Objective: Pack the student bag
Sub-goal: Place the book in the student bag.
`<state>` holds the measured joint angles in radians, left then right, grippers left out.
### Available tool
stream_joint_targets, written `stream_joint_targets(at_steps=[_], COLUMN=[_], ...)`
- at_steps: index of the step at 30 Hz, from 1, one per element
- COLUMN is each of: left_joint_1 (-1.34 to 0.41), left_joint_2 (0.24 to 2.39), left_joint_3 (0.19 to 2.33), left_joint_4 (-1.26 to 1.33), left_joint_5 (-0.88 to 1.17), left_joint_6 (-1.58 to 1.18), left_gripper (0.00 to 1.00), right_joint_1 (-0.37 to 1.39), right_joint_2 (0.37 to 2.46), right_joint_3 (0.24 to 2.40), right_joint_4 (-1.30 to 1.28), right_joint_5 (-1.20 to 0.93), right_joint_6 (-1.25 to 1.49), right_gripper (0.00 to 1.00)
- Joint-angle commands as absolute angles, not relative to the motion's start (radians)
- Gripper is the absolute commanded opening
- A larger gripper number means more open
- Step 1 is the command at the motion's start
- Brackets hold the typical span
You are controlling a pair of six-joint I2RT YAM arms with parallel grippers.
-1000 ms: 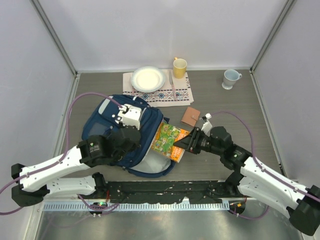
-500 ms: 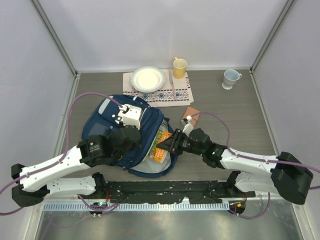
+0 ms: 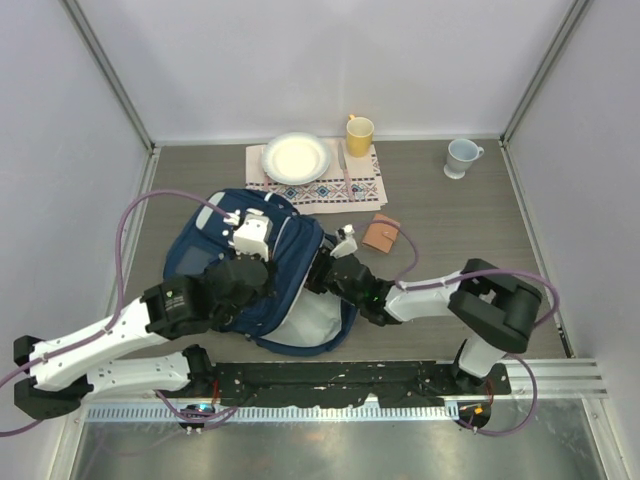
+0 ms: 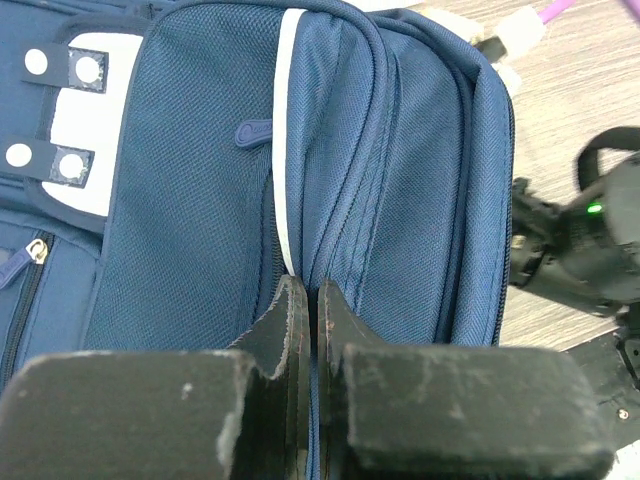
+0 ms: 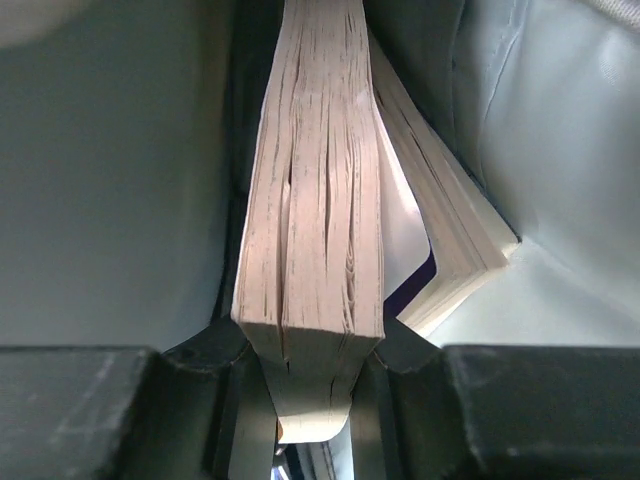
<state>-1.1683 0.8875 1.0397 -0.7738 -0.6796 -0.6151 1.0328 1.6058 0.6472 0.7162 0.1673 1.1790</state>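
Observation:
The student bag (image 3: 205, 255), a navy backpack, lies on its side left of the table's middle, its pale-lined mouth facing right. My left gripper (image 3: 262, 266) is shut on a fold of the bag's fabric (image 4: 200, 200) beside the white stripe (image 4: 288, 120), its fingertips (image 4: 292, 300) pressed together on the cloth. My right gripper (image 3: 322, 276) reaches into the bag's mouth and is mostly hidden from above. In the right wrist view the right gripper (image 5: 312, 345) is shut on a thick book (image 5: 315, 200) with pinkish page edges, inside the pale lining (image 5: 100, 150). A second book (image 5: 450, 240) leans beside it.
A white plate (image 3: 296, 157) and a utensil (image 3: 342, 160) rest on a patterned cloth (image 3: 330, 192) at the back. A yellow mug (image 3: 359, 133) stands on the cloth and a pale cup (image 3: 461, 156) at the back right. A brown wallet (image 3: 381, 235) lies right of the bag.
My right arm has stretched left and carried the colourful book into the bag's mouth, so the book no longer shows from above. The left gripper kept its hold and shifted slightly.

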Motion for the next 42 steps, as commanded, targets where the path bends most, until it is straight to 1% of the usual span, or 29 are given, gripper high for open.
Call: stream_joint_targets(at_steps=[1, 2, 3, 5, 6, 8, 9, 11, 12, 13, 16, 18, 25, 30, 31, 35, 39, 42], left_joint_1=[-1.158, -1.158, -1.158, -1.158, -1.155, -1.157, -1.155, -1.155, -1.154, -1.152, -1.149, -1.147, -1.144, -1.140, -1.138, -1.135, -1.132, -1.131], left_joint_2=[0.830, 0.831, 0.837, 0.841, 0.842, 0.845, 0.844, 0.845, 0.845, 0.844, 0.842, 0.844, 0.851, 0.856, 0.859, 0.868, 0.880, 0.896], left_joint_3=[1.042, 1.040, 1.040, 1.039, 1.037, 1.032, 1.031, 1.032, 1.032, 1.031, 1.023, 1.022, 1.022, 1.012, 1.009, 1.002, 0.994, 0.991], left_joint_4=[-0.644, -0.646, -0.649, -0.652, -0.653, -0.652, -0.649, -0.653, -0.655, -0.655, -0.652, -0.649, -0.650, -0.649, -0.647, -0.647, -0.637, -0.634], left_joint_5=[-0.739, -0.739, -0.739, -0.739, -0.739, -0.744, -0.744, -0.746, -0.746, -0.747, -0.749, -0.749, -0.749, -0.747, -0.747, -0.741, -0.724, -0.704], left_joint_6=[-0.652, -0.652, -0.652, -0.653, -0.653, -0.657, -0.658, -0.657, -0.657, -0.657, -0.658, -0.658, -0.663, -0.672, -0.672, -0.684, -0.692, -0.707], left_gripper=[0.00, 0.00, 0.00, 0.00, 0.00, 0.00, 0.00, 0.00, 0.00, 0.00, 0.00, 0.00, 0.00, 0.00, 0.00, 0.00, 0.00, 0.00], right_joint_1=[1.075, 1.080, 1.089, 1.092, 1.092, 1.097, 1.095, 1.095, 1.095, 1.095, 1.097, 1.095, 1.097, 1.103, 1.103, 1.106, 1.108, 1.106], right_joint_2=[1.695, 1.707, 1.735, 1.752, 1.752, 1.737, 1.726, 1.668, 1.642, 1.597, 1.527, 1.473, 1.313, 1.106, 1.041, 0.930, 0.910, 0.956], right_joint_3=[0.742, 0.752, 0.770, 0.787, 0.795, 0.796, 0.793, 0.772, 0.747, 0.736, 0.713, 0.698, 0.638, 0.563, 0.560, 0.566, 0.577, 0.584], right_joint_4=[0.841, 0.830, 0.821, 0.778, 0.758, 0.694, 0.658, 0.588, 0.565, 0.522, 0.448, 0.425, 0.296, 0.180, 0.137, -0.050, -0.240, -0.273], right_joint_5=[0.245, 0.247, 0.245, 0.232, 0.227, 0.229, 0.242, 0.268, 0.275, 0.299, 0.316, 0.318, 0.296, 0.348, 0.351, 0.391, 0.460, 0.463], right_joint_6=[1.200, 1.200, 1.190, 1.190, 1.178, 1.157, 1.144, 1.106, 1.097, 1.062, 1.014, 0.999, 0.996, 0.976, 0.971, 0.973, 0.973, 0.965], right_gripper=[0.15, 0.18, 0.26, 0.31, 0.37, 0.46, 0.53, 0.61, 0.71, 0.75, 0.78, 0.84, 0.85, 0.85, 0.85, 0.85, 0.85, 0.85])
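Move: Inside the open student bag, the right hand already pinches the orange book, whose middle lies some 5 cm ahead, 6 cm left and 2 cm lower. The bag's middle is about 2 cm ahead, 10 cm left and 5 cm down; the brown wallet, about 12 cm ahead, 16 cm right and 10 cm below. For the left hand, which keeps the flap up, the orange book is roughly 5 cm ahead, neither left nor right, and 13 cm below. Sliding the orange book a last 4 cm or so left into the bag and slightly down, the right hand opens its fingers wide, lets go and backs out through the mouth, about 17 cm right and some 5 cm back, rising before a final dip and rolling about 20 degrees, left side down. The left hand keeps its pinch on the raised flap, sagging slightly. ##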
